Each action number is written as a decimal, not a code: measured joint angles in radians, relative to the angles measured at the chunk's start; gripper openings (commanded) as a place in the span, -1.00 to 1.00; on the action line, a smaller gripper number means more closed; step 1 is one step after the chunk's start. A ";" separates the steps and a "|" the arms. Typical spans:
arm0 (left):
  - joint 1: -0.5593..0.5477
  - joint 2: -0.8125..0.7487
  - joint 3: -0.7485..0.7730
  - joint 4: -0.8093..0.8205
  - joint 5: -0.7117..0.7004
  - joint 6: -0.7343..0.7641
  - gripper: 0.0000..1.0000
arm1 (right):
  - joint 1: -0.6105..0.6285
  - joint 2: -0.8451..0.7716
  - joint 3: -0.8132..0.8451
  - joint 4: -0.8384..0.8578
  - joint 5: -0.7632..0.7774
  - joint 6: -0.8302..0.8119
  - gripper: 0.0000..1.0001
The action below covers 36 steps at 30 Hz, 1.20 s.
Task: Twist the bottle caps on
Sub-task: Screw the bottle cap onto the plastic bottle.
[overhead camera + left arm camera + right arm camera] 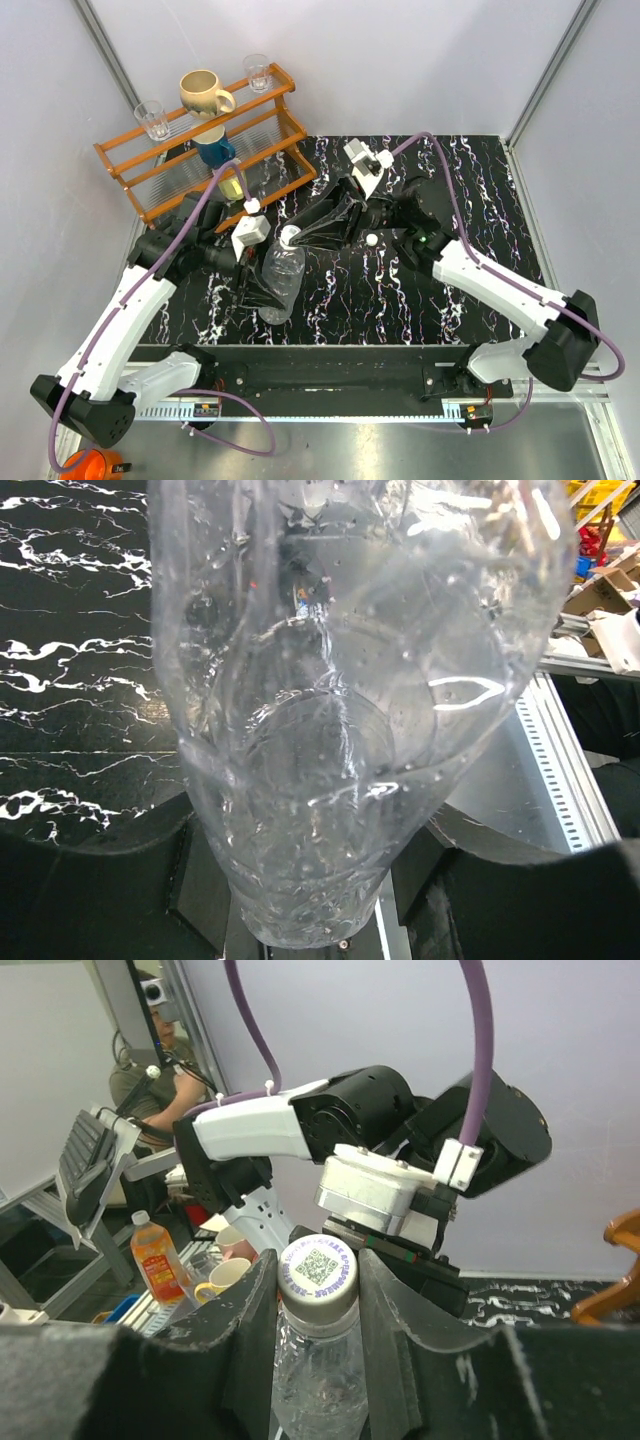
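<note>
A clear ribbed bottle (282, 282) is held tilted above the black marbled table (470, 190), its neck pointing to the back. My left gripper (258, 290) is shut on the bottle's lower body, and the bottle (340, 680) fills the left wrist view, with the left gripper (305, 885) clamped round its base. A white cap (318, 1268) with a printed code sits on the bottle's neck (315, 1360). My right gripper (318, 1282) is shut on this cap, a black finger pressed on each side. From above, the right gripper (292, 238) meets the bottle top. A second small white cap (371, 240) lies loose on the table.
An orange wooden rack (270, 150) stands at the back left with a cream mug (205, 94), a blue cup (215, 150) and two drinking glasses (153, 120). Grey walls close in the table on both sides. The table's near edge is a black rail (330, 365).
</note>
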 measured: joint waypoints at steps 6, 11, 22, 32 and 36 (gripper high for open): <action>-0.004 -0.011 0.000 0.055 -0.072 -0.047 -1.00 | 0.001 -0.100 -0.015 -0.230 0.093 -0.135 -1.00; -0.004 -0.011 0.000 0.067 -0.144 -0.080 -1.00 | 0.002 -0.156 -0.053 -0.335 0.196 -0.183 -1.00; 0.004 -0.011 0.000 0.069 -0.247 -0.135 -1.00 | 0.049 -0.195 -0.070 -0.474 0.433 -0.188 -1.00; 0.008 -0.011 -0.001 0.082 -0.336 -0.160 -1.00 | 0.159 -0.183 -0.047 -0.549 0.722 -0.193 -1.00; 0.008 -0.011 -0.005 0.090 -0.368 -0.162 -1.00 | 0.193 -0.173 -0.019 -0.601 0.809 -0.196 -1.00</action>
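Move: The right fingers already pinch the cap on the neck of the plastic bottle, so the cap is right at that hand's point. The left hand keeps its hold lower on the bottle, with the cap about 13 cm above, 5 cm ahead and 3 cm right of it. From the right hand, the standing bottle is roughly 20 cm ahead, 6 cm right and 29 cm below; the loose cap is about 18 cm ahead, 17 cm right and nearly 40 cm below. Keeping the cap pinched, the right hand swings some 35 degrees clockwise and rolls a little forward, while the left hand, still gripping the bottle, turns the other way by half as much, its fingertips dipping. Together they carry bottle and cap about 5 cm forward and 3 cm down; the right hand first slips 2 cm to its right, then comes back. ##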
